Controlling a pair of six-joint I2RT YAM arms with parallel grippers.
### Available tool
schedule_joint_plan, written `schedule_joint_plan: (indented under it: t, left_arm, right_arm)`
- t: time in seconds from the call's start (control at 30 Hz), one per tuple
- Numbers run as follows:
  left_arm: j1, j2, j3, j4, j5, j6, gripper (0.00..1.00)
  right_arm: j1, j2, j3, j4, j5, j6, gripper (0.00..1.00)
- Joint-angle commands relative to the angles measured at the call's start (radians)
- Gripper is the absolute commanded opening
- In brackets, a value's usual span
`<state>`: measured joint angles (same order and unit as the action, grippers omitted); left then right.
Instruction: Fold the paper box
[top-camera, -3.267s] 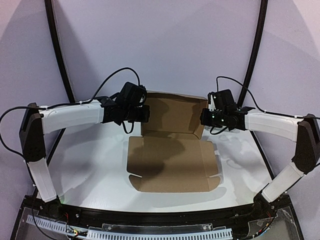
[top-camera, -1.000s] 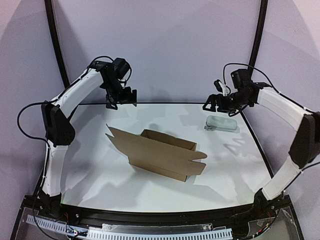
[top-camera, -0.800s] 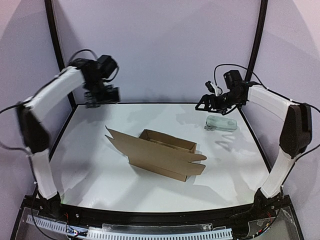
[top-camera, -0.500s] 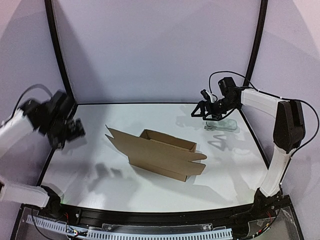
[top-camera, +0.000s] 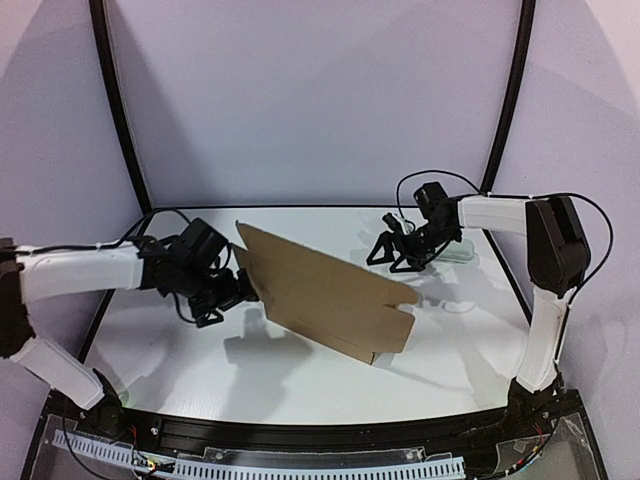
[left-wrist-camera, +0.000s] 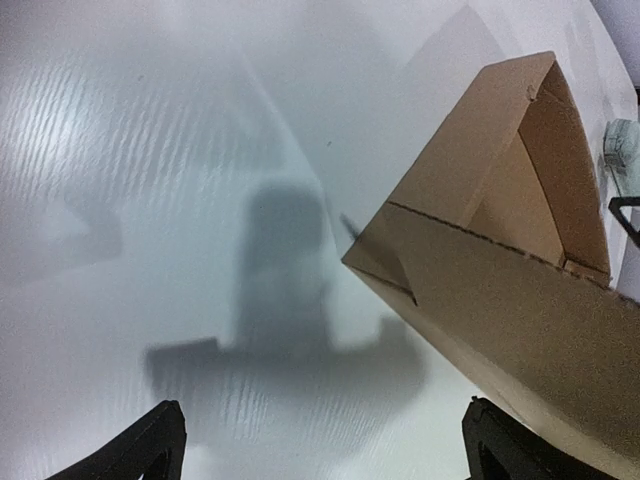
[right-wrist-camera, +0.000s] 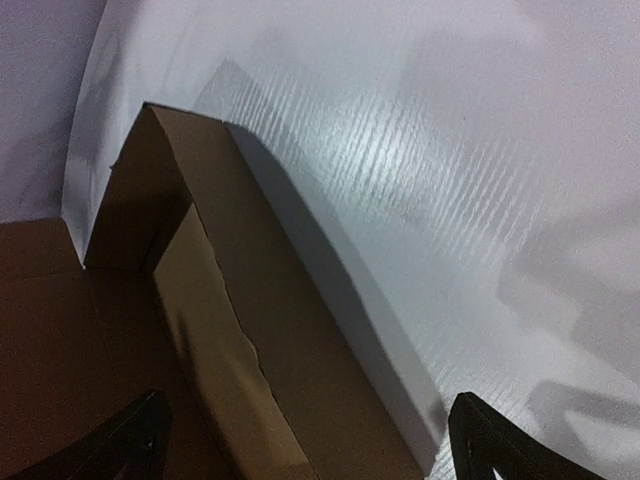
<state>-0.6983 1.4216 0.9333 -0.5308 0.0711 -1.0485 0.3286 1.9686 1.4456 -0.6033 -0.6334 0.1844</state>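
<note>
The paper box (top-camera: 320, 295) is brown corrugated cardboard in the middle of the white table. A large flat panel leans over it, so the top view does not show its inside. My left gripper (top-camera: 225, 300) hangs open just left of the box's left end, apart from it. In the left wrist view the box (left-wrist-camera: 520, 300) fills the right side, and the left gripper (left-wrist-camera: 325, 450) has only bare table between its fingers. My right gripper (top-camera: 392, 258) is open at the box's far right. In the right wrist view that gripper (right-wrist-camera: 310, 440) hovers over the box (right-wrist-camera: 260, 330), holding nothing.
A small pale translucent object (top-camera: 462, 252) lies on the table behind the right gripper; it also shows at the right edge as the pale object (left-wrist-camera: 618, 145). A black frame and purple backdrop enclose the white table (top-camera: 180, 360). Both arm bases sit at the near edge.
The left arm swung in from the far left to the box's left end. The right gripper dropped down and left towards the box. The box's large panel now stands higher, hiding the inside.
</note>
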Motion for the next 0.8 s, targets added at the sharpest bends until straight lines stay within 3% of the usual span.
schedule_joint_plan:
  t: [0.0, 0.27, 0.43, 0.67, 0.77]
  left_arm:
    - [0.036, 0.070, 0.099, 0.023, 0.007, 0.059, 0.99]
    - [0.119, 0.274, 0.292, 0.095, 0.127, 0.157, 0.99]
    - [0.180, 0.481, 0.491, 0.138, 0.229, 0.193, 0.99]
    - [0.216, 0.651, 0.744, 0.093, 0.279, 0.275, 0.99]
    - [0.224, 0.691, 0.784, 0.091, 0.312, 0.277, 0.99]
  right_arm:
    - [0.022, -0.010, -0.073, 0.006, -0.048, -0.008, 0.98]
    - [0.043, -0.140, -0.253, 0.069, -0.086, 0.075, 0.97]
    - [0.134, -0.185, -0.342, 0.130, -0.131, 0.105, 0.97]
    - [0.246, -0.228, -0.407, 0.232, -0.170, 0.117, 0.98]
    - [0.285, -0.226, -0.415, 0.284, -0.182, 0.118, 0.98]
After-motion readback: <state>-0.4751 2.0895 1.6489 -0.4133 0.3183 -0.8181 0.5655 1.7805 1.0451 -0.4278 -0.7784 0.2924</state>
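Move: The paper box lies skewed, lid raised on its near side, its middle some 17 cm to the left hand's right and 4 cm ahead, about 6 cm lower. That lid's middle stands about 16 cm right of the left hand, 3 cm ahead, near its height. From the right hand the box's middle is about 9 cm back, 11 cm left and 6 cm below; the pale case lies roughly 13 cm right and 8 cm farther out. Against the box's left end, the open left hand pushes forward about 20 cm, drifting some 6 cm right. Meanwhile the open right hand comes back roughly 14 cm, sinking about 3 cm early and then swinging left, drawing the box's far right corner back so its wall comes between the fingers; its wrist turns some 15 degrees. ##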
